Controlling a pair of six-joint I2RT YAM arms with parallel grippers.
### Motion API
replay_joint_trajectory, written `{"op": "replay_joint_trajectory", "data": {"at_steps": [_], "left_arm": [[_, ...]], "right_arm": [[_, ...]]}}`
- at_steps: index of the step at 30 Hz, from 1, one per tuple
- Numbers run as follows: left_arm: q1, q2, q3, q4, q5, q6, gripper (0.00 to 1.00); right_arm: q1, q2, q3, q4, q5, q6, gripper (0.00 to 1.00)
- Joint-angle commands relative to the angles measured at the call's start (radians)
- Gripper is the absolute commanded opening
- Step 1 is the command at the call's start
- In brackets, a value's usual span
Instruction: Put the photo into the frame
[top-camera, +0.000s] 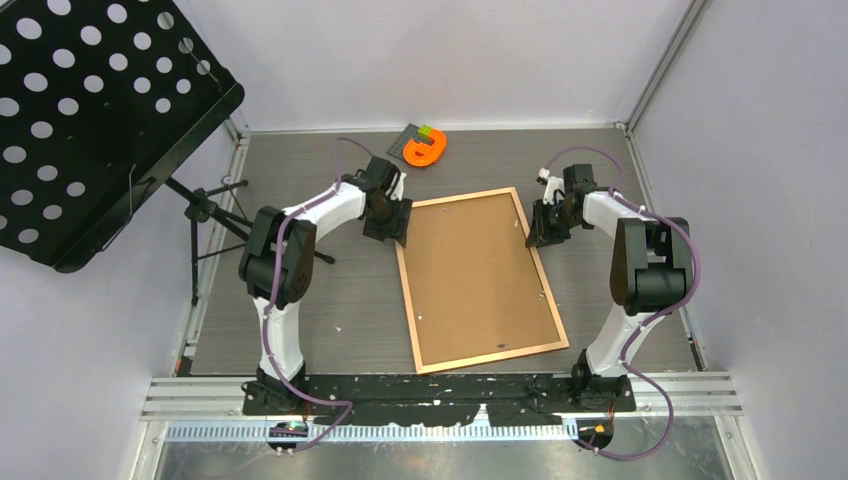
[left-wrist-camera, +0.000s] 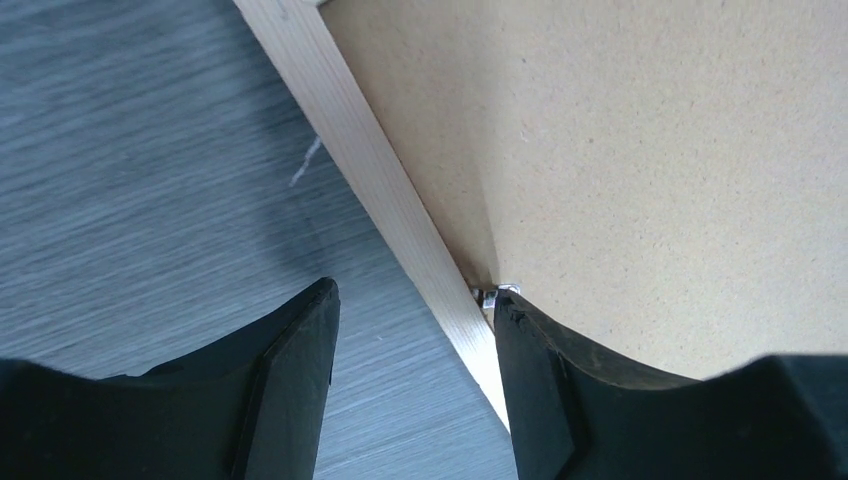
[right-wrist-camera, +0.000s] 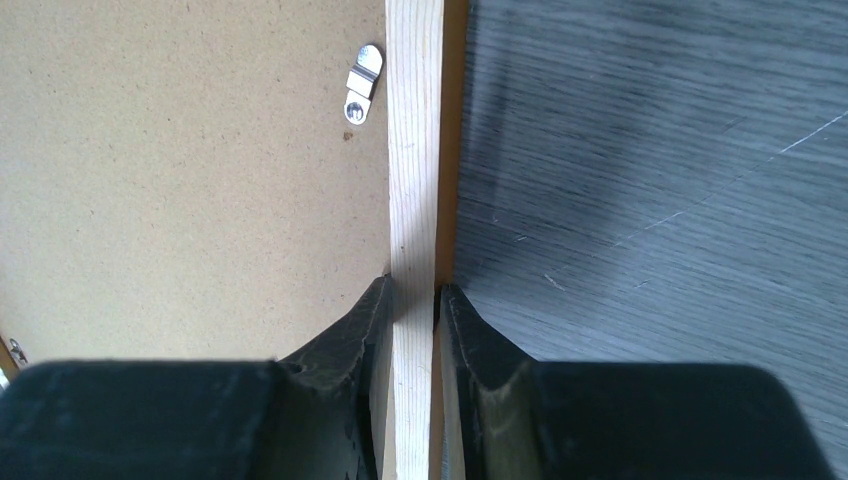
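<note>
The frame (top-camera: 408, 290) lies back-up on the table, its brown backing board (top-camera: 475, 275) filling it. The photo is hidden from every view. My left gripper (top-camera: 393, 228) is at the frame's far left edge. In the left wrist view it (left-wrist-camera: 415, 295) stands open astride the wooden rail (left-wrist-camera: 370, 160), with one fingertip (left-wrist-camera: 515, 330) against a small metal clip (left-wrist-camera: 495, 294) on the board. My right gripper (top-camera: 545, 225) is at the far right edge. In the right wrist view it (right-wrist-camera: 415, 290) is shut on the pale rail (right-wrist-camera: 415, 150), one finger on each side.
A black perforated music stand (top-camera: 90, 110) on a tripod (top-camera: 215, 215) stands at the left. An orange and green object (top-camera: 427, 148) lies by the back wall. Another metal clip (right-wrist-camera: 360, 85) sits on the board near the right rail. Walls enclose the table.
</note>
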Motion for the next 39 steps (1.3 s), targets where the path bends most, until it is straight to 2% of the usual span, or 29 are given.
{"op": "replay_joint_trajectory", "data": {"at_steps": [1,5,9,14,26,29,33,35,39], "left_arm": [[0.019,-0.041,0.051,-0.011,-0.004,-0.008,0.60],[0.021,-0.052,0.047,-0.021,0.044,-0.010,0.62],[0.021,-0.081,0.015,-0.024,0.137,-0.016,0.73],[0.019,-0.123,-0.013,-0.040,0.158,0.018,0.81],[-0.026,-0.149,-0.106,-0.084,0.218,0.109,0.84],[-0.045,-0.147,-0.123,-0.086,0.238,0.125,0.83],[-0.058,-0.146,-0.126,-0.081,0.240,0.132,0.83],[-0.059,-0.142,-0.117,-0.080,0.244,0.127,0.84],[-0.059,-0.136,-0.109,-0.079,0.249,0.123,0.84]], "right_arm": [[-0.011,0.032,-0.019,0.003,0.033,0.009,0.06],[-0.018,0.027,-0.027,0.022,0.032,0.036,0.06],[-0.025,0.026,-0.034,0.053,0.022,0.074,0.06],[-0.034,0.018,-0.052,0.105,0.031,0.162,0.06],[-0.112,0.017,-0.087,0.274,0.026,0.380,0.06],[-0.124,0.012,-0.100,0.316,0.029,0.403,0.06],[-0.127,0.036,-0.088,0.290,-0.004,0.396,0.06],[-0.126,0.046,-0.072,0.257,-0.018,0.371,0.09],[-0.127,0.014,-0.054,0.191,-0.011,0.270,0.27]]}}
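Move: My right fingers are shut on the frame's right bar, with the frame's middle about 15 cm left and 9 cm back; the upper clip beside that bar sits some 6 cm ahead and 3 cm left. My left fingers are half open at the frame's left bar, the upper left clip about 2 cm to their right and level. The lower left clip, where the left hand heads, is roughly 20 cm back and 4 cm right, just below fingertip height. Keeping its pinch on the right bar, my right hand turns about 20 degrees clockwise and then slides forward and to the right, swinging the frame square. Meanwhile I take my left hand off the upper left clip: it opens wider, lifts roughly 3 cm, draws back about 8 cm and a little right towards the lower left clip, sinks partway and turns clockwise. ##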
